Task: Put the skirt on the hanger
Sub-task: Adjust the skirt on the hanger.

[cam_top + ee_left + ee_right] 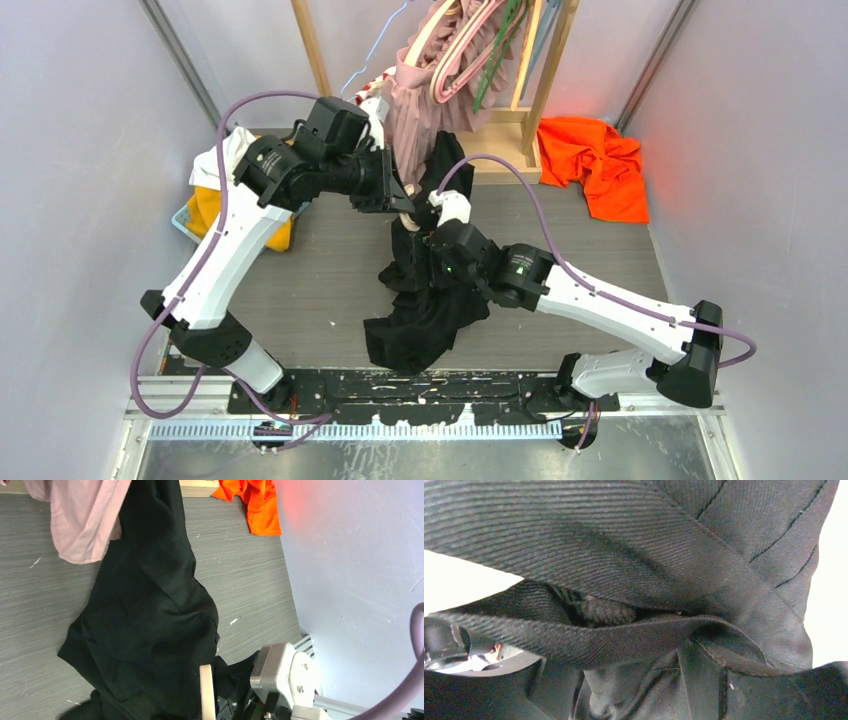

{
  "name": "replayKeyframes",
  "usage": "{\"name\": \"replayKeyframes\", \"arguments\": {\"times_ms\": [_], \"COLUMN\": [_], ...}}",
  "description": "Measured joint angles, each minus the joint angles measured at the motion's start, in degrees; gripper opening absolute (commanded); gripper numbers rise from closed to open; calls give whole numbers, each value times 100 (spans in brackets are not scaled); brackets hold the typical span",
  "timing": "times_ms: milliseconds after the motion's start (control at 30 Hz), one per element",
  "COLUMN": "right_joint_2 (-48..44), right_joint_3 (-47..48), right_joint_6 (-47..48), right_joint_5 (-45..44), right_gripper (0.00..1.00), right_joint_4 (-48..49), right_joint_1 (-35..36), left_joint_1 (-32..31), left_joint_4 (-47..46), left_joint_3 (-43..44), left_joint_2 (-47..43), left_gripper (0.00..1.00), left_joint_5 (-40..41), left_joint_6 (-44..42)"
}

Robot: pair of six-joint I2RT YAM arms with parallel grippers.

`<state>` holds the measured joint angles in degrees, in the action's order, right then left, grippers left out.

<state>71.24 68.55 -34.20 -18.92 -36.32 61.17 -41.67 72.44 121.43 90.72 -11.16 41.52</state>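
Observation:
The black skirt (425,310) hangs in a bunch from mid-air down onto the grey table, and it takes up the middle of the left wrist view (150,620) and fills the right wrist view (624,555). A pale wooden hanger (207,692) pokes up at the bottom of the left wrist view against the skirt. My left gripper (398,195) is shut on this hanger (406,207) at the skirt's top. My right gripper (437,222) is just below it, pushed into the fabric. Its jaws (634,690) stand wide apart with skirt folds draped between them.
A wooden rack (545,90) at the back carries a pink garment (415,100) and pink and green hangers (470,50). An orange cloth (600,160) lies back right. A bin with yellow and white cloth (215,200) sits at the left wall. Walls close both sides.

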Motion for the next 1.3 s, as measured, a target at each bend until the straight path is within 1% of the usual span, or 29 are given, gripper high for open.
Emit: {"name": "replayKeyframes", "arguments": {"times_ms": [100, 133, 200, 267, 300, 400, 433, 633, 700, 733, 800, 1000, 1067, 1133, 1233, 1300], "right_joint_2": [0, 2, 35, 105, 136, 203, 208, 199, 175, 162, 114, -199, -254, -264, -264, -262], "right_joint_3": [-210, -251, -302, -302, -302, -321, -323, -337, -369, -376, -411, -577, -577, -575, -575, -575], "right_joint_6": [-37, -39, -44, -35, -35, -92, -72, -37, -44, -50, -70, -219, -245, -302, -407, -520], "right_joint_5": [-247, -308, -428, -485, -498, -592, -592, -581, -577, -562, -529, -448, -450, -444, -367, -280], "right_gripper": [57, 55, 46, 22, 14, 2, 2, 1, 1, 1, 1, 1, 1, 1, 1, 1], "right_joint_4": [267, 326, 411, 509, 564, 660, 691, 721, 702, 673, 623, 498, 472, 481, 507, 562], "right_joint_1": [2, 2, 2, 7, 17, 11, 0, 22, 22, 22, 11, 11, 7, -44, -131, -216], "left_joint_1": [0, 0, 0, 4, 13, 11, 4, 2, -11, -11, -11, -111, -385, -811, -1663, -2374], "left_joint_4": [-87, -111, -166, -247, -267, -282, -302, -317, -315, -315, -304, -236, -223, -173, -55, 46], "left_joint_3": [-74, -94, -131, -168, -177, -199, -201, -129, -59, -52, -50, -153, -446, -861, -1526, -2011], "left_joint_2": [0, 0, -2, -11, -11, -26, -31, -52, -103, -166, -293, -730, -933, -1113, -1224, -1093], "left_gripper": [12, 12, 12, 12, 13, 15, 18, 39, 44, 50, 52, 51, 51, 51, 50, 50], "left_joint_5": [-48, -61, -92, -101, -107, -179, -197, -293, -269, -243, -225, -50, 208, 481, 1185, 1878], "left_joint_6": [57, 72, 131, 162, 173, 203, 208, 175, 138, 129, 109, 31, -2, 9, 72, 225]}}
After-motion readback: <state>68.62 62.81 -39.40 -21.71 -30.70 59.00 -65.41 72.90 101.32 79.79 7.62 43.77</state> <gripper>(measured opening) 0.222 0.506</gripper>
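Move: Just ahead of the right fingers, about 2 cm forward and 1 cm down, the black skirt's waistband hangs between the open pads. The wooden hanger's hook, still in the left fingers, is some 4 cm ahead of that right hand, 3 cm to its left and 13 cm up; the hanging pink skirt is about 20 cm ahead, 4 cm left and 10 cm higher. From the left hand the waistband lies roughly 2 cm back, 4 cm right and 14 cm below. Edging forward about 2 cm, the right hand shuts its wide-open fingers on the black skirt's waistband and keeps the pinch, easing back a little and then slightly forward again. Once it holds, the left fingers open and let go of the hanger hook; that hand lifts some 4 cm clear, then sweeps quickly back about 10 cm net and down past its starting height, towards the lower folds of the black skirt. ##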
